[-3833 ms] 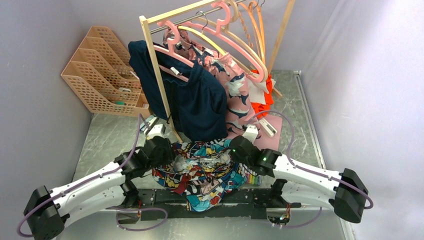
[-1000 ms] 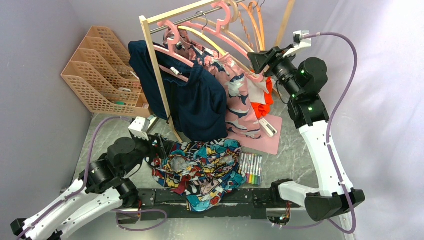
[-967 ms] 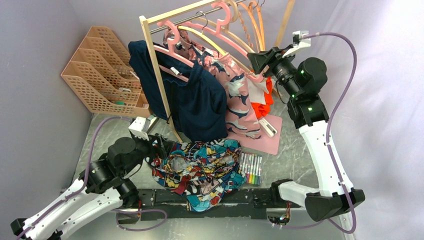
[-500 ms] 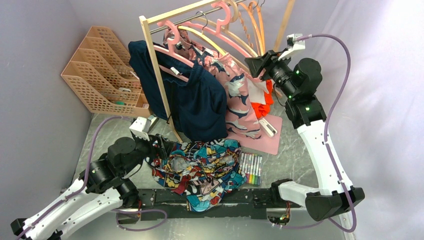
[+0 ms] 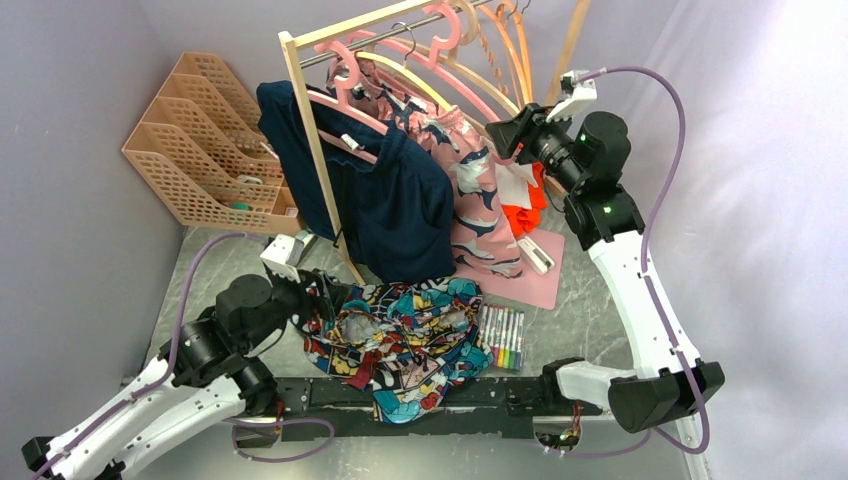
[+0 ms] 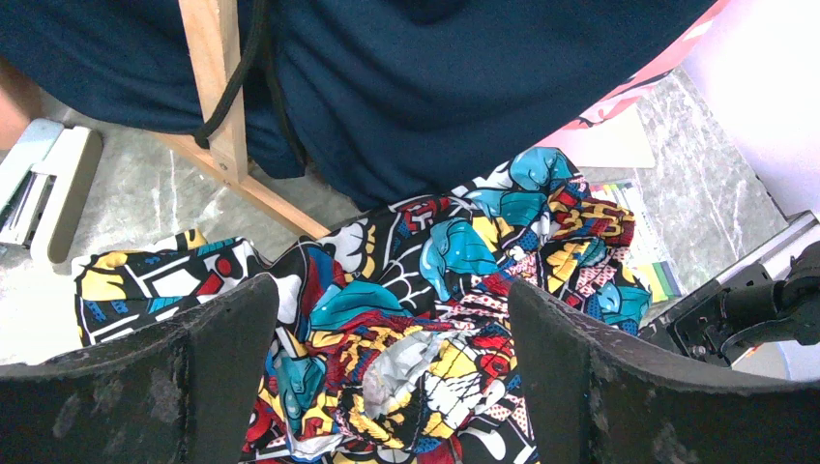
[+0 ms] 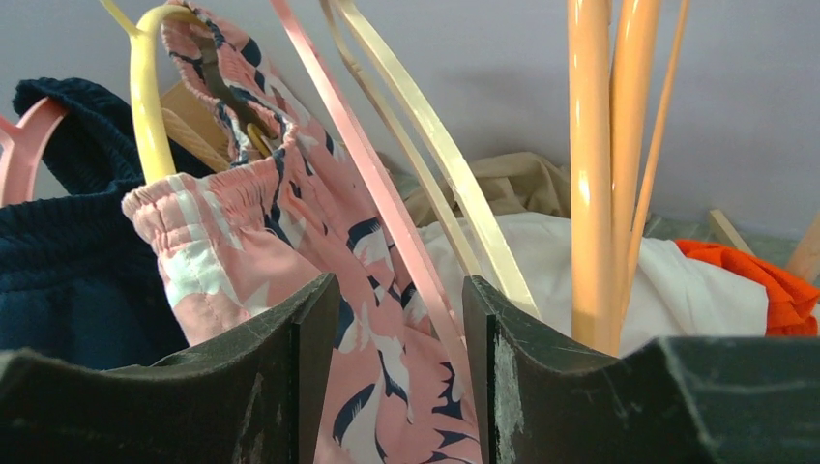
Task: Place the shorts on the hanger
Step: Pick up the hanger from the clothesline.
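The comic-print shorts (image 5: 410,340) lie crumpled on the table near the front edge. My left gripper (image 5: 325,292) hovers at their left edge; in the left wrist view it (image 6: 392,290) stands wide open above the shorts (image 6: 435,319) with nothing in it. My right gripper (image 5: 506,132) is raised to the clothes rack. It is at the lower right arm of the pale-pink hanger (image 5: 462,72), which hangs on the rail. In the right wrist view the hanger's (image 7: 363,164) thin arm runs down between the fingers of the open gripper (image 7: 398,290), close to the right one.
A wooden rack (image 5: 310,130) carries a navy garment (image 5: 390,200), a pink patterned garment (image 5: 470,190), cream hangers (image 7: 425,145) and orange hangers (image 7: 590,174). Peach file trays (image 5: 200,140) stand at the back left. Markers (image 5: 503,340) and a pink pad (image 5: 545,280) lie right of the shorts.
Earlier both grippers were down at the shorts. Over the last second the right gripper has shifted left onto the pink hanger's arm and narrowed slightly. The left arm has stayed still.
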You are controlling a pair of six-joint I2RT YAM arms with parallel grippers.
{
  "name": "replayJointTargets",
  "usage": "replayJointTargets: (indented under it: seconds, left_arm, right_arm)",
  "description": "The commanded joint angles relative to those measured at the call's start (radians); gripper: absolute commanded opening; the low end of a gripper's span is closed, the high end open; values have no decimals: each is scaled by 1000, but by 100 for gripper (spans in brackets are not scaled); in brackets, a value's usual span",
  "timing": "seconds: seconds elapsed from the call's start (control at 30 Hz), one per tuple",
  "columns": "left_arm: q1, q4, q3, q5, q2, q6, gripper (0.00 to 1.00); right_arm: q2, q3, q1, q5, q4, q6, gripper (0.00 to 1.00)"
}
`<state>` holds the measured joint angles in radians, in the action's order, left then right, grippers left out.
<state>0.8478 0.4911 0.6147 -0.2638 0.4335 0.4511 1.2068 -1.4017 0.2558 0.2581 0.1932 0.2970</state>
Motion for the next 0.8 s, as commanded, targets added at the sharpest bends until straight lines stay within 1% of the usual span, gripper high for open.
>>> replayJointTargets:
  seconds: [0.0,0.17,0.23,0.37,0.53,0.7,0.77]
  left_arm:
    - [-1,-46,-10,24,-4,-17,91]
    - [-3,-47,-9,29,5,-20,91]
    - [-3,-48,-9,29,5,-20,91]
    - [-1,-48,-9,29,6,-19,91]
    - [-3,-48,-9,32,12,-19,91]
    - [-2,-46,-6,31,21,-17,91]
    - [-2,-45,-4,31,22,-17,91]
  right_arm:
    - [-6,6,8,-6,16,-24,53]
    - [7,-11,23,4,32,-48,53]
    - [14,-18,33,2,43,-59,51]
    - [19,-20,50,-24,59,-76,42]
    - [5,-18,51,-10,49,-76,33]
    - [0,-29,61,31,41,-90,20]
    - [5,-33,70,33,39,-100,11]
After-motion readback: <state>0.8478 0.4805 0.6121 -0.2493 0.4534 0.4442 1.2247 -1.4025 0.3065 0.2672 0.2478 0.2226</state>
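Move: The near arm of the pink hanger starts almost between the right fingers, about 1 cm ahead and 1 cm left of the hand point and some 2 cm lower. The orange hangers stand roughly 5 cm farther forward and 4 cm to the hand's right; the pink patterned shorts' waistband is about 3 cm ahead and 8 cm left, slightly lower. From the left hand, the pink hanger's arm is some 20 cm ahead, 29 cm right and 18 cm up. The pink hanger's slanting arm is what the right fingers close around: the hand sinks about 2 cm beside it while working nearly 2 cm left, turning only about five degrees. Partway down the fingers start to close more quickly, going from about half open to nearly shut, with the hanger's arm between the pads. ##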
